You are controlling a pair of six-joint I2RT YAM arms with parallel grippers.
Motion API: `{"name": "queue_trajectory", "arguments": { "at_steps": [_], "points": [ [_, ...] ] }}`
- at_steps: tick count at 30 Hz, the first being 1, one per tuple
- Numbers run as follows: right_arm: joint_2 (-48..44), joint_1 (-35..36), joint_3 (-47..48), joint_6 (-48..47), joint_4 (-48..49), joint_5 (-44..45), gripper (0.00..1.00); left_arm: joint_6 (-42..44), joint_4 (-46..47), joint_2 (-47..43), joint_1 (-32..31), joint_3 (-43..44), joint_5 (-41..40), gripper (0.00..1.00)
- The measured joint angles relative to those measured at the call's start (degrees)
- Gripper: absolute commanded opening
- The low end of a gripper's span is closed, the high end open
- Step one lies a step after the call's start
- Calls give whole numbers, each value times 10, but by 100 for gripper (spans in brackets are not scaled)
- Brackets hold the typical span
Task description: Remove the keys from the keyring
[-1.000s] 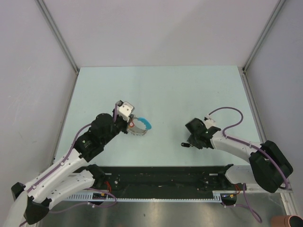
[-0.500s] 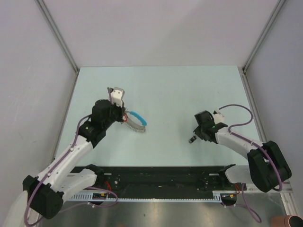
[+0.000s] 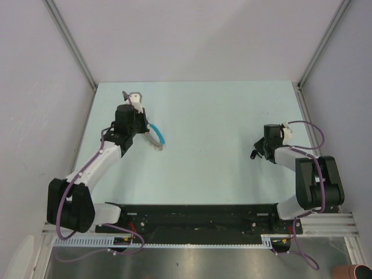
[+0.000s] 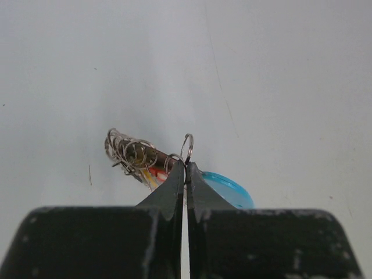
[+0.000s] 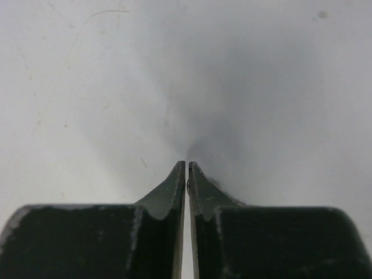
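Note:
My left gripper [image 3: 145,127] is shut on a small silver ring [image 4: 186,148] of the keyring [image 3: 157,138], at the far left of the table. In the left wrist view, coiled silvery rings [image 4: 128,152] and a key with a red head [image 4: 152,174] hang left of the fingertips. The light-blue band [image 4: 229,189] curves to the right. My right gripper [image 3: 257,151] is shut at the right side, far from the keyring. A small dark key [image 3: 254,156] sticks out at its tip. In the right wrist view only a thin dark sliver [image 5: 187,185] shows between the fingertips.
The pale green table [image 3: 209,110] has metal frame posts [image 3: 72,46] at its back corners and white walls around it. A black rail [image 3: 197,218] runs along the near edge between the arm bases.
The left arm swung toward the far left, carrying the keyring. The right arm drew back to the right and farther away with the dark key, widening the gap between them.

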Motion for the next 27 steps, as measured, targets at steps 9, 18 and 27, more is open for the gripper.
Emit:
{"name": "queue_trajectory", "arguments": {
  "at_steps": [9, 18, 27],
  "points": [
    [13, -1, 90, -71, 32, -60, 99, -10, -12, 115, 13, 7, 1, 1],
    [-105, 89, 130, -148, -32, -48, 100, -8, -64, 215, 19, 61, -11, 4],
    [-205, 181, 137, -193, -129, -27, 100, -10, -104, 195, 22, 73, 3, 100]
  ]
}}
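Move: The left gripper holds the keyring by its upper end. The keyring's middle hangs about 8 cm below the fingers, 1 cm ahead and 2 cm to the right. The bare patch of table for it is some 16 cm below the gripper, about 2 cm farther out and 4 cm to its right. The removed key with the black head lies right at the right fingertips, roughly 1 cm below, 1 cm back and 1 cm to the left. Open the right gripper wide to let go of the removed key, lifting away first forward and up, then back and left, to finish about 18 cm higher. Meanwhile lower the left gripper some 12 cm almost straight down, tipping its fingers downward, to lay the keyring on the table; then spread those fingers and begin to rise. ##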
